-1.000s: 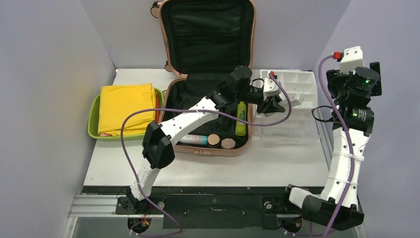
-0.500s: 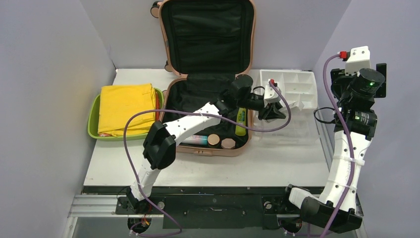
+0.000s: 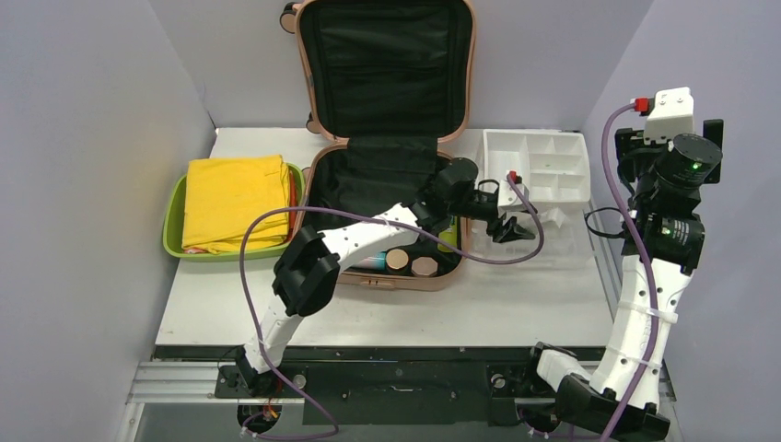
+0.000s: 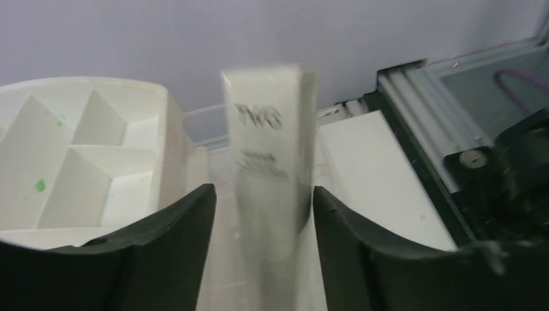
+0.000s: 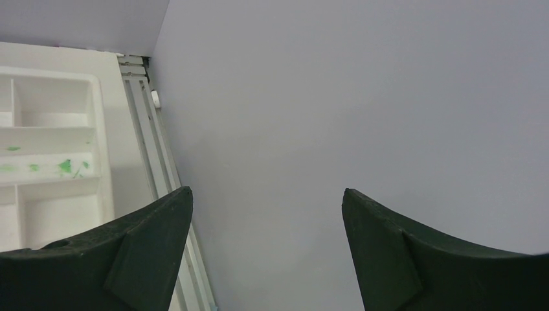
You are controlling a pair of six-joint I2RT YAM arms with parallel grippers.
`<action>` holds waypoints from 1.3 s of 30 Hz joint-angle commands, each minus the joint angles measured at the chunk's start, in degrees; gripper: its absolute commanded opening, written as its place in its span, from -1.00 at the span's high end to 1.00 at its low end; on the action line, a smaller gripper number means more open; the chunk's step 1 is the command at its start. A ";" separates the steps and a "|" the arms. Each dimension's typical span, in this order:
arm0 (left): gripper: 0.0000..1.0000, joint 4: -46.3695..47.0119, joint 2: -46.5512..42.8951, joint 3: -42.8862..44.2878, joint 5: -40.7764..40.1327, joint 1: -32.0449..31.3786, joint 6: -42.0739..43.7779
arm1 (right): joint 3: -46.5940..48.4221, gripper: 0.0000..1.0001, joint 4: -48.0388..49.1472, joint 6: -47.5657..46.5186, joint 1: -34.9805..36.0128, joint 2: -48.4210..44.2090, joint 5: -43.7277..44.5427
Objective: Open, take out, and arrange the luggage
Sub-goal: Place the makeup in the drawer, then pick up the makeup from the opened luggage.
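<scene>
The salmon-pink luggage (image 3: 391, 281) lies open on the table, its black-lined lid standing upright at the back. Inside it are a green bottle (image 3: 448, 238), two round lids (image 3: 411, 263) and a small can (image 3: 364, 261). My left gripper (image 3: 514, 228) reaches past the luggage's right edge, well above the table. A blurred white box (image 4: 268, 149) stands between its fingers with a gap on each side, so the left gripper (image 4: 262, 194) is open. The box (image 3: 555, 216) lies in front of the white organizer (image 3: 543, 166). My right gripper (image 5: 267, 201) is open and empty, raised at the right wall.
A lime-green tub (image 3: 175, 216) with folded yellow cloth (image 3: 232, 201) sits left of the luggage. The white organizer (image 4: 78, 162) has several empty compartments with green specks. The right arm (image 3: 677, 161) stands tall at the table's right edge, by the rail.
My left gripper has drawn back from the organizer toward the near side and its jaws have widened off the white box. The right arm has risen a little.
</scene>
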 commanded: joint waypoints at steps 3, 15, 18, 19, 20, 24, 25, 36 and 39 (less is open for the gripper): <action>-0.55 9.71 1.09 -3.08 -9.50 -0.32 3.41 | 0.97 -0.61 0.55 1.89 -0.42 -1.35 -1.37; -0.93 15.21 -1.13 2.34 -18.95 2.37 1.76 | 1.85 -0.60 -2.15 2.39 -0.42 0.62 -7.47; -0.93 8.07 -2.78 7.60 -17.50 5.02 1.38 | 3.35 -0.60 -6.16 1.33 -0.26 2.32 -12.96; -0.93 3.88 -3.78 8.51 -16.82 5.69 1.37 | 3.89 -0.59 -6.89 1.06 -0.21 3.12 -14.08; -0.93 1.23 -4.27 10.32 -14.78 7.37 1.77 | 4.07 -0.59 -8.29 0.84 -0.09 3.49 -16.32; -0.93 -17.45 -7.57 13.44 -7.59 13.93 7.26 | 5.74 -0.59 -11.71 -1.85 1.37 5.71 -22.02; -0.93 -24.59 -8.36 13.80 -5.98 15.25 8.53 | 5.83 -0.59 -11.91 -2.77 2.11 6.18 -22.25; -0.93 -92.36 -9.36 11.29 -1.20 32.74 62.46 | 2.78 -0.59 -13.14 -9.05 8.19 9.87 -19.74; -0.93 -95.61 -10.48 3.16 -3.15 34.54 69.72 | 1.06 -0.58 -12.02 -9.17 9.02 10.80 -18.52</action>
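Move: The left fingers straddle the white box, its middle about 5 cm to their right, over the open clear drawer, whose middle lies some 9 cm below, 3 cm ahead and 4 cm right. In the suitcase the white tube lies about 33 cm left, 4 cm ahead and 20 cm below, with the near round cap 8 cm to the right of the tube. From the right hand, the organizer's tray is about 16 cm left, 8 cm ahead and 18 cm below, the drawer 16 cm left, 5 cm back and 24 cm below. Left opens, freeing the box, then swings some 30 cm left and forward over the suitcase; right nears organizer. ##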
